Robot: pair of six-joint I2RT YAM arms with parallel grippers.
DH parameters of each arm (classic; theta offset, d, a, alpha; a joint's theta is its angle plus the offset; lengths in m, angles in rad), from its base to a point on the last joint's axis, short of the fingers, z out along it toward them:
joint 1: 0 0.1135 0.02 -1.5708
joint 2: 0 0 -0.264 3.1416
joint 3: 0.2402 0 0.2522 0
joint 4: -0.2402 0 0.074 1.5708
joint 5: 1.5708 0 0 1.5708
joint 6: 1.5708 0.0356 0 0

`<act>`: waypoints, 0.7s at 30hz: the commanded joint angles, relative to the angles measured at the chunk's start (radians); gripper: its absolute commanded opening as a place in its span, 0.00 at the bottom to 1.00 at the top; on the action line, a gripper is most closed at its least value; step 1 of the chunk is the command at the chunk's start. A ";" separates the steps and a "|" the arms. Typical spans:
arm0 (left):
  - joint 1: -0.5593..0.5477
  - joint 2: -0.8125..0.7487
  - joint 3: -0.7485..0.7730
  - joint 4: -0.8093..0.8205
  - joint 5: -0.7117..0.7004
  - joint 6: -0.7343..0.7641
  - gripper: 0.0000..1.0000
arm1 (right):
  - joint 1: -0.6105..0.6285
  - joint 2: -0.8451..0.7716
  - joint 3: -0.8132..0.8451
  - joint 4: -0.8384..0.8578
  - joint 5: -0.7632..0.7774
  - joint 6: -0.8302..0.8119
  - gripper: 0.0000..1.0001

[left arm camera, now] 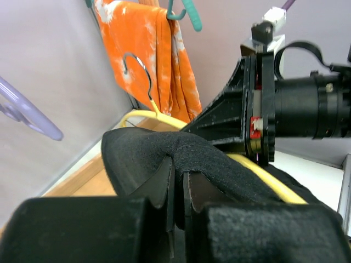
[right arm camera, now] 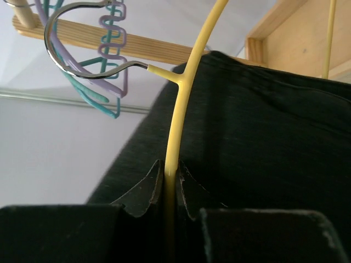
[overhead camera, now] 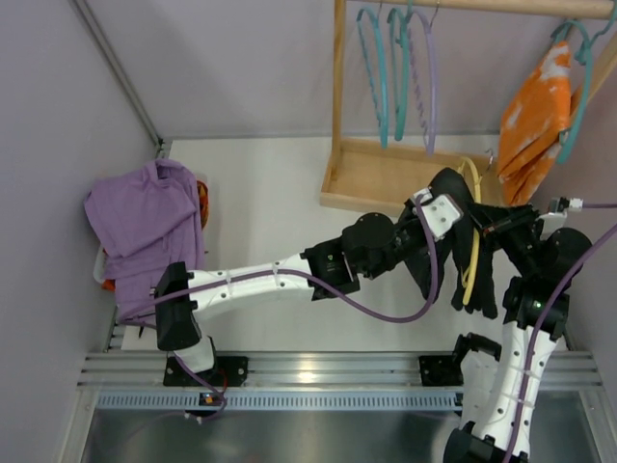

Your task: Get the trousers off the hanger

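Note:
The black trousers (overhead camera: 453, 275) hang draped over the yellow hanger (overhead camera: 472, 272) between my two arms, right of centre and above the table. In the left wrist view my left gripper (left arm camera: 178, 170) is shut on a raised fold of the trousers (left arm camera: 148, 150), with the yellow hanger (left arm camera: 269, 178) running just to its right. My right gripper (right arm camera: 171, 174) is shut on the hanger's yellow stem (right arm camera: 181, 104), just below its metal hook (right arm camera: 71, 44). The trousers (right arm camera: 263, 137) fill the view behind it. From above, the left gripper (overhead camera: 455, 193) sits at the top of the trousers, the right gripper (overhead camera: 496, 227) beside it.
A wooden rack (overhead camera: 386, 178) stands at the back with two teal hangers (overhead camera: 376, 77) and a lilac hanger (overhead camera: 426, 87) on its rail. An orange-and-white garment (overhead camera: 535, 121) hangs at the right. A purple shirt (overhead camera: 145, 217) lies at the left.

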 commanded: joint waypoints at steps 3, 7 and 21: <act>0.000 -0.141 0.183 0.208 -0.007 0.000 0.00 | -0.005 0.000 -0.050 -0.011 0.075 -0.165 0.00; 0.000 -0.174 0.217 0.185 -0.040 0.038 0.00 | -0.007 0.013 -0.065 -0.014 0.094 -0.216 0.00; 0.046 -0.244 0.396 0.168 -0.053 0.170 0.00 | -0.007 0.052 -0.067 -0.011 0.146 -0.326 0.00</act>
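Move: The yellow hanger, pinched in the right hand, has its middle about 3 cm ahead of the left hand, 6 cm to its right and 2 cm below. The black trousers, whose upper end the left hand already holds, have their middle some 3 cm ahead of the right hand, 6 cm to its left and 6 cm below. From the left hand, the orange cloth hangs roughly 20 cm ahead, 17 cm right, 5 cm higher; the purple hanger 20 cm ahead, 7 cm left, 5 cm higher. The black trousers are drawn up along the yellow hanger: the left hand keeps its pinch on their top and pulls upward about 7 cm, drifting some 3 cm left in the later part. Meanwhile the right hand, still gripping the hanger, sinks about 3 cm with a slight shift to the right, easing off at the end and rolling its left side down nearly 10 degrees. ##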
